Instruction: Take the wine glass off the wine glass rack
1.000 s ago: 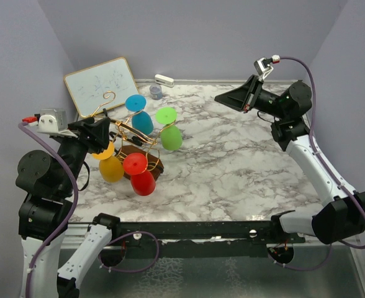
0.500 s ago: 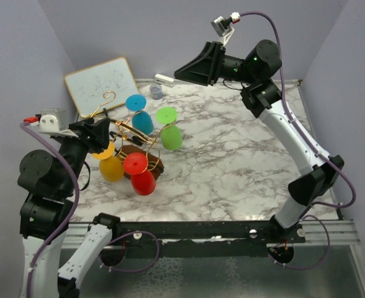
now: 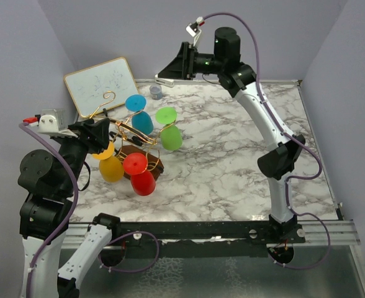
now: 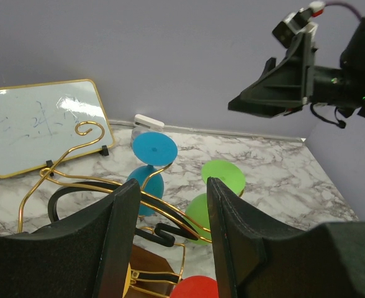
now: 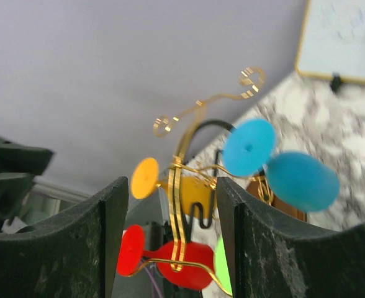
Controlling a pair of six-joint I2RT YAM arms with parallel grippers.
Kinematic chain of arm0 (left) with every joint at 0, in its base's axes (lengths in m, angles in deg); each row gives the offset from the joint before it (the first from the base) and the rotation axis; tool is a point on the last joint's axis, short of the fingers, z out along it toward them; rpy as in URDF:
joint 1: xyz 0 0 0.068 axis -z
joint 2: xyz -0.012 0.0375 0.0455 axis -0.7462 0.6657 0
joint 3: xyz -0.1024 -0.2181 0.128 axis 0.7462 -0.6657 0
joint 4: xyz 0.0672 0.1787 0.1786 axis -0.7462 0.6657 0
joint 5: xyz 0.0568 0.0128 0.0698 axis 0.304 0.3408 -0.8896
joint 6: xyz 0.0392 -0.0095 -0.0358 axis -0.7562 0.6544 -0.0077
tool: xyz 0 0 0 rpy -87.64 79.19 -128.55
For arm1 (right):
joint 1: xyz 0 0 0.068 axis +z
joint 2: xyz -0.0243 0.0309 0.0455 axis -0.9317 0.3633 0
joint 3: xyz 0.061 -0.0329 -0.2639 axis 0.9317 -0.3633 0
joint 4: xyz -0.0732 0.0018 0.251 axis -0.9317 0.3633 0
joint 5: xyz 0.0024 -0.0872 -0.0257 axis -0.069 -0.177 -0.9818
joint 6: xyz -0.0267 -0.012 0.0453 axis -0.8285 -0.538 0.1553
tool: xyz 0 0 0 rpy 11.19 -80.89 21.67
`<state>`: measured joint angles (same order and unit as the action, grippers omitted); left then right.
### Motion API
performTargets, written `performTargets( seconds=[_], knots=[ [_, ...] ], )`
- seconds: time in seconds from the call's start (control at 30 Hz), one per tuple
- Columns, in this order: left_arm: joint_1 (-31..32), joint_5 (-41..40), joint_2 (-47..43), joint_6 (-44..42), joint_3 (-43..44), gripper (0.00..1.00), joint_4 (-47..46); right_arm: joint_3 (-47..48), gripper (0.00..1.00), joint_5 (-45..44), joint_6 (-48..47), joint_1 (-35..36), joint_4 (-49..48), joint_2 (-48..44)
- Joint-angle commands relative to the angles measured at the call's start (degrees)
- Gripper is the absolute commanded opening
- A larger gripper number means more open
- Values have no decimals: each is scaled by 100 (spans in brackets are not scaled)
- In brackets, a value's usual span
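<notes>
The wine glass rack [image 3: 128,126], gold wire on a brown wooden base [image 3: 150,164], stands at the table's left. Several plastic wine glasses hang on it: blue [image 3: 139,115], green [image 3: 169,130], red [image 3: 140,174], yellow [image 3: 110,164]. My left gripper [image 3: 105,134] sits against the rack's left side, open. In its wrist view the gripper [image 4: 170,208] frames gold wire, with the blue glass [image 4: 149,164] and green glass [image 4: 218,189] beyond. My right gripper [image 3: 164,71] hangs high at the back, open and empty. Its gripper [image 5: 170,192] points at the rack [image 5: 184,180] from afar.
A whiteboard [image 3: 102,84] leans at the back left behind the rack. A small grey cup [image 3: 156,91] and a white eraser [image 3: 164,79] lie by the back wall. Purple walls close the left, back and right sides.
The right arm swung up from the back right and leftwards to the back middle, and its jaws went from shut to open. The left arm and the glasses have not moved.
</notes>
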<state>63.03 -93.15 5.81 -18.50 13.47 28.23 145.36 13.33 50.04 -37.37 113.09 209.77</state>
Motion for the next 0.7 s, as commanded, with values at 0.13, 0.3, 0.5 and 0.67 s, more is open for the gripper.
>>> performTargets(
  seconds=[0.13, 0.3, 0.5, 0.67],
  knots=[
    [43, -17, -91, 173, -138, 50, 25, -90, 57, -907, -668, 279, 372, -3],
    [44, 19, -110, 213, -247, 50, 39, -125, 56, -1240, -873, 476, 393, 112],
    [43, 41, -154, 252, -312, 50, 85, -183, 56, -1550, -1044, 547, 376, 244],
    [43, 31, -180, 257, -375, 50, 145, -243, 56, -1707, -1157, 630, 306, 389]
  ],
)
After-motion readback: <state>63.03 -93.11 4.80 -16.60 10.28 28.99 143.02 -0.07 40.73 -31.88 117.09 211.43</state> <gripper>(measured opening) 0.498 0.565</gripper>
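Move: The right hand, pointing left and just over half open, is high beyond the rack. The hanging blue glass's middle lies about 8 cm to its left, a couple of centimetres back and some 15 cm below. The green glass is some 6 cm back, a centimetre to the right, 15 cm below; the red one roughly 17 cm back, 7 cm left, at like height. From the left hand the blue glass is about 17 cm ahead, 4 cm right and 18 cm below. Heading for the blue glass without reaching it, the right hand first drops about 5 cm, then eases left some 3 cm, its fingers tipping down roughly 10 degrees and staying just over half open. The left hand sinks about 2 cm towards the rack's top frame, half open. ##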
